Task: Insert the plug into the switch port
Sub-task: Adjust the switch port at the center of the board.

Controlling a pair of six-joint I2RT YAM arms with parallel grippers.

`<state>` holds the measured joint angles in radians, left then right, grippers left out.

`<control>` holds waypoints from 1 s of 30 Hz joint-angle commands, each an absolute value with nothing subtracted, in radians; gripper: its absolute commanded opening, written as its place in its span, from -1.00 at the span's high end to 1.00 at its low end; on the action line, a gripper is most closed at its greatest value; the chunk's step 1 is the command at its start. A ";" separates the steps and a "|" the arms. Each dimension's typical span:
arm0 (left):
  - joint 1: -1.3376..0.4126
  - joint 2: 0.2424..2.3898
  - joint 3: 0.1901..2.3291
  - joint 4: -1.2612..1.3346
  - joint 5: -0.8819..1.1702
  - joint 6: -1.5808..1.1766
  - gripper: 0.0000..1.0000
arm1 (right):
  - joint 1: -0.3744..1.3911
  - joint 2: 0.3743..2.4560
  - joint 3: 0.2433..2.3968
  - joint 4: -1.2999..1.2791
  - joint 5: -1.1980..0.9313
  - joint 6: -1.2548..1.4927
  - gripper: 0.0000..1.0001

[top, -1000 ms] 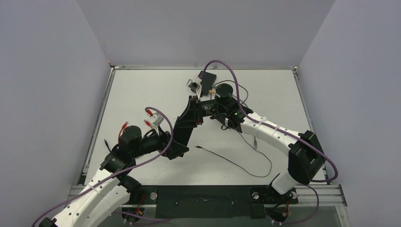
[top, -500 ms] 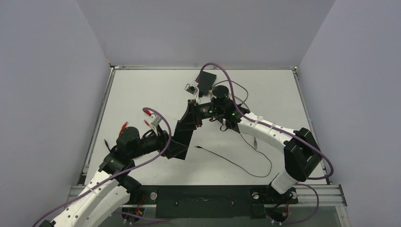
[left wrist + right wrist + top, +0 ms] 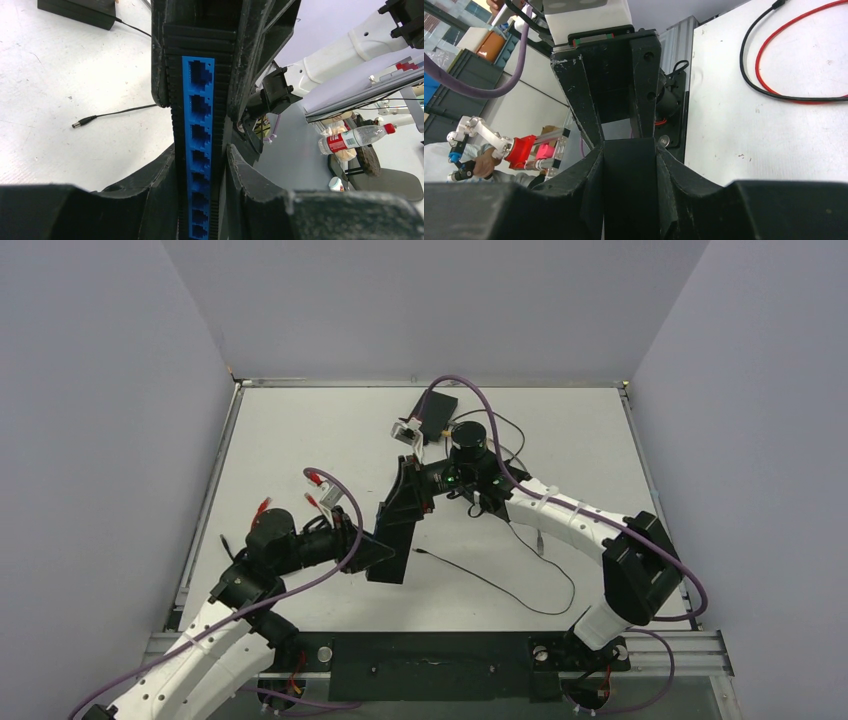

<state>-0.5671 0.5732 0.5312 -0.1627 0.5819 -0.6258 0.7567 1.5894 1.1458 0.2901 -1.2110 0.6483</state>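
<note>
A long black switch (image 3: 398, 522) hangs above the table, held at both ends. My left gripper (image 3: 372, 552) is shut on its near end, and the left wrist view has both fingers pressed to the sides of its blue port row (image 3: 199, 100). My right gripper (image 3: 418, 483) is shut on the far end, the black switch body (image 3: 631, 190) filling the gap between its fingers. The plug (image 3: 417, 552) lies on the table at the end of a thin black cable, just right of the switch; it lies loose, as the plug (image 3: 79, 123) in the left wrist view also shows.
A black power adapter (image 3: 437, 412) sits at the back of the table behind the right wrist. The thin cable (image 3: 520, 600) loops across the near right. Red and black wires (image 3: 784, 75) lie on the table beside the left arm. Grey walls enclose three sides.
My left gripper has closed from wide open onto the switch's near end. The switch and the right wrist have shifted slightly, the near end swinging a little to the right.
</note>
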 commanded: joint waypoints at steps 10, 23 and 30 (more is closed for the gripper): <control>-0.562 0.579 0.468 -0.016 0.384 -0.742 1.00 | 0.663 1.374 1.104 -0.096 -0.647 0.381 -0.13; -0.558 0.622 0.350 0.173 0.200 -0.938 1.00 | 0.548 1.221 0.870 0.128 -0.457 0.561 -0.67; -0.548 0.722 0.291 0.290 0.136 -0.992 1.00 | 0.513 1.147 0.693 0.244 -0.263 0.654 -0.73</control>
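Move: Both hands hold the switch above the table: its middle is about 2 cm ahead of the left hand point, and roughly 4 cm back from and 4 cm below the right. The loose DC plug lies some 15 cm ahead of the left hand, 6 cm to its right and 20 cm below. The power brick lies about 30 cm ahead of the right hand, 20 cm to its right and 25 cm below. Right hand lets go and withdraws 20 cm forward-right; left carries the switch forward and down some 10 cm. ##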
